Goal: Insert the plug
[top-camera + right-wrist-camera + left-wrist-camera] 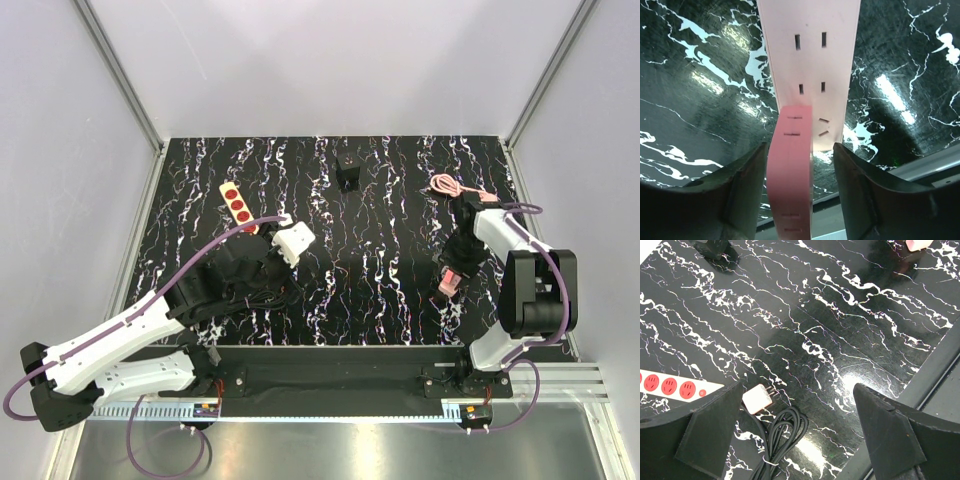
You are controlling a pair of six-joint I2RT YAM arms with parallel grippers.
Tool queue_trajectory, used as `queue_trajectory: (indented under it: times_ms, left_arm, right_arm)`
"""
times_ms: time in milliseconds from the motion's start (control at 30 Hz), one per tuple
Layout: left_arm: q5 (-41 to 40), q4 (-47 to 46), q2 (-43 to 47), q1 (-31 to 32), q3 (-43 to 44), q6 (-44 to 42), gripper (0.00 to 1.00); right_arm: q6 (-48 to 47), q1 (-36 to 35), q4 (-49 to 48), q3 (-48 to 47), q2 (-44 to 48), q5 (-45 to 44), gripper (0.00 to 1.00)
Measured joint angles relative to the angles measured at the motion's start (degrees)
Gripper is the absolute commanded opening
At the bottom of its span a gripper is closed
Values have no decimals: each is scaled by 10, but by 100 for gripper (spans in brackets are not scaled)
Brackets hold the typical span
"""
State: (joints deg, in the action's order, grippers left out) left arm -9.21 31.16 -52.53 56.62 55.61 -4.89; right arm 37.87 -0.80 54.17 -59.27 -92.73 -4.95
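Observation:
A white plug (757, 399) with two metal prongs lies on the black marbled table, with a coiled black cable (782, 432) beside it. A cream power strip (237, 205) with red sockets lies at the back left and also shows in the left wrist view (670, 386). My left gripper (800, 440) is open and empty, and the plug lies just inside its left finger (710, 430). My right gripper (800, 185) is open and straddles the near end of a pink power strip (810, 65). A darker pink block in front of that strip is close to its left finger (740, 185), with a gap to the right one.
A small black block (348, 172) stands at the back centre. A pink coiled cable (450, 185) lies at the back right. White walls enclose the table, and a black rail (330, 375) runs along its near edge.

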Motion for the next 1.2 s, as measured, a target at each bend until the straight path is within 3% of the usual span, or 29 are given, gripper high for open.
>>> queue_trajectory:
  times_ms: [367, 900, 1033, 1133, 1167, 1200]
  left_arm:
    - [0, 0, 0, 0, 0, -2, 99]
    - [0, 0, 0, 0, 0, -2, 99]
    - [0, 0, 0, 0, 0, -2, 99]
    - [0, 0, 0, 0, 0, -2, 99]
    - [0, 0, 0, 0, 0, -2, 99]
    - [0, 0, 0, 0, 0, -2, 99]
  right_arm:
    - [-6, 0, 17, -34, 14, -1, 63]
    - [-16, 0, 57, -68, 14, -20, 50]
    - [-18, 0, 59, -68, 14, -21, 40]
    - [-19, 0, 59, -66, 15, -22, 24]
    - [-20, 0, 58, -64, 15, -25, 7]
    - [-22, 0, 57, -61, 18, -30, 0]
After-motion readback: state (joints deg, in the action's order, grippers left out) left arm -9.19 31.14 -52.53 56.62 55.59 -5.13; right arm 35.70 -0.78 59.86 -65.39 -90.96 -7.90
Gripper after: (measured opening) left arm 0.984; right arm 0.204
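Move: The pink plug stands upright between the right hand's open fingers, its middle roughly 1 cm ahead of and 1 cm above the hand point, on the near end of the pink socket strip. The strip's middle is about 4 cm ahead, 3 cm right and 3 cm below; the pink cord lies some 23 cm ahead, 1 cm right and 4 cm below. From the left hand, the plug is about 36 cm right, 4 cm ahead and 19 cm below. With its fingers still open around the pink plug and pointing down, the right hand rises about 3.5 cm along the plug, swinging nearly 2 cm forward on the way before easing slightly back and drifting about 1 cm right. Near the top of the rise the fingers, already slowly narrowing, shut the rest of the way from both sides onto the plug's upper part, while the wrist hardly turns. ##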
